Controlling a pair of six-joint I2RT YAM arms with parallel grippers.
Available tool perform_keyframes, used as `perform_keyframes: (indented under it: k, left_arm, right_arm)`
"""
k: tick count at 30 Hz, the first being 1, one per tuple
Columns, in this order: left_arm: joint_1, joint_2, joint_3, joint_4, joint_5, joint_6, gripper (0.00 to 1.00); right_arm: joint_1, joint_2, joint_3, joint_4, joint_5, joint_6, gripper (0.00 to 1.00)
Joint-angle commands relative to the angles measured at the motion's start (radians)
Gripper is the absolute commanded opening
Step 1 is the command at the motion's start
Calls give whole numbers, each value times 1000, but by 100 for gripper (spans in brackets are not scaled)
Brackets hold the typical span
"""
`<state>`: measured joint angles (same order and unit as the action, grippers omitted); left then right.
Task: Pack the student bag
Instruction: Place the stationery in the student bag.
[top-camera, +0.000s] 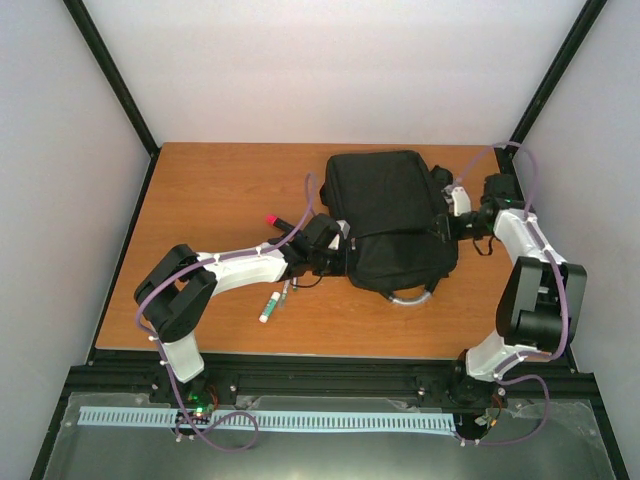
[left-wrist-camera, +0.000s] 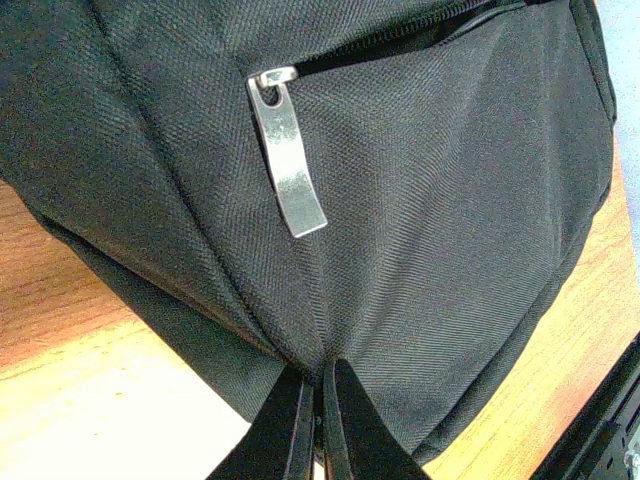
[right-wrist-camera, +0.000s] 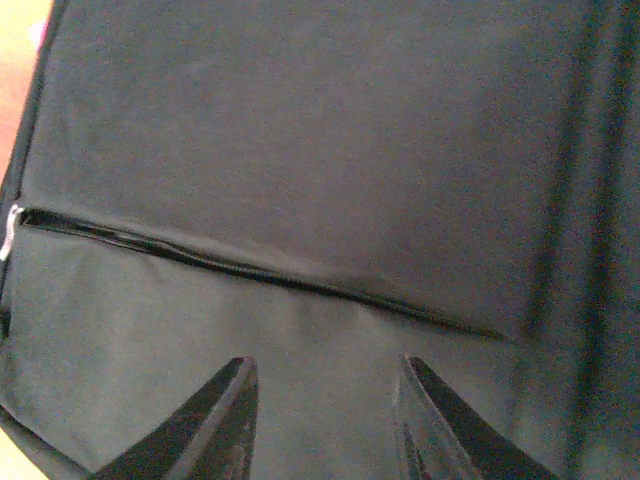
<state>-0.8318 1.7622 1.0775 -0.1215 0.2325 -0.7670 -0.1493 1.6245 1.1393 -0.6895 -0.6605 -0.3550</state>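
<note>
The student bag (top-camera: 385, 215), black fabric with a curved grey handle (top-camera: 410, 295), lies flat mid-table. My left gripper (top-camera: 345, 258) sits at its left edge. In the left wrist view this left gripper (left-wrist-camera: 320, 378) is shut on a pinch of the student bag (left-wrist-camera: 420, 200), and the cloth's folds run into the tips. A silver zip pull (left-wrist-camera: 288, 170) hangs at the end of the pocket zip just above. At the bag's right side is my right gripper (top-camera: 438, 228). Seen from its wrist, the right gripper (right-wrist-camera: 325, 370) is open over the front pocket, below the zip line (right-wrist-camera: 260, 275), holding nothing.
A pen with a red cap (top-camera: 272, 218) lies on the table left of the bag, behind the left arm. A white stick with a green middle (top-camera: 270, 305) lies near the front. The table's front edge (top-camera: 320, 352) runs just behind both arm bases.
</note>
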Motion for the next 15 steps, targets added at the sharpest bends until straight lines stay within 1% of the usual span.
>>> perform_keyframes:
  k: [1, 2, 3, 7, 12, 13, 15]
  left_arm:
    - [-16, -26, 16, -45, 6, 45, 1]
    - [-16, -24, 17, -49, 4, 50, 1]
    - [-16, -23, 19, -56, 2, 52, 1]
    - [-16, -13, 25, -82, -11, 67, 1]
    - [-16, 12, 31, -97, -6, 77, 1]
    - [-16, 18, 34, -101, -6, 80, 1]
    - [-16, 31, 37, -109, -12, 85, 1]
  right_arm:
    - [-110, -19, 5, -97, 2, -72, 43]
    - [-132, -8, 11, -96, 18, -76, 49]
    - [-154, 7, 19, -95, 37, -80, 52]
    - [-203, 100, 66, -120, 77, -97, 61]
    - [-211, 182, 47, -105, 51, -104, 61]
    - [-211, 194, 38, -100, 42, -103, 59]
    - [-210, 216, 27, -97, 22, -111, 53]
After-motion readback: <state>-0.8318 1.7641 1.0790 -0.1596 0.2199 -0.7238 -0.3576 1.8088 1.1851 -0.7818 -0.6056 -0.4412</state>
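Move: Just over the bag's front, the right hand has the bag's right side panel about 7 cm to its right, 1 cm back and 8 cm below. The pocket slit's middle lies some 7 cm left, 2 cm back and 5 cm below; the shoulder strap 12 cm ahead and 4 cm right, the grey handle 16 cm back and 3 cm left, both 8 cm lower. From the left hand, that side panel is about 24 cm right, 4 cm ahead. Sweeping to the right by about 8 cm, clear of the bag's front, the right hand then sinks some 6 cm towards the right side panel, its fingers opening further until they stand either side of the panel, the wrist tipping down and turning about 10 degrees clockwise. The left hand keeps its pinch on the bag's left edge, almost still. ##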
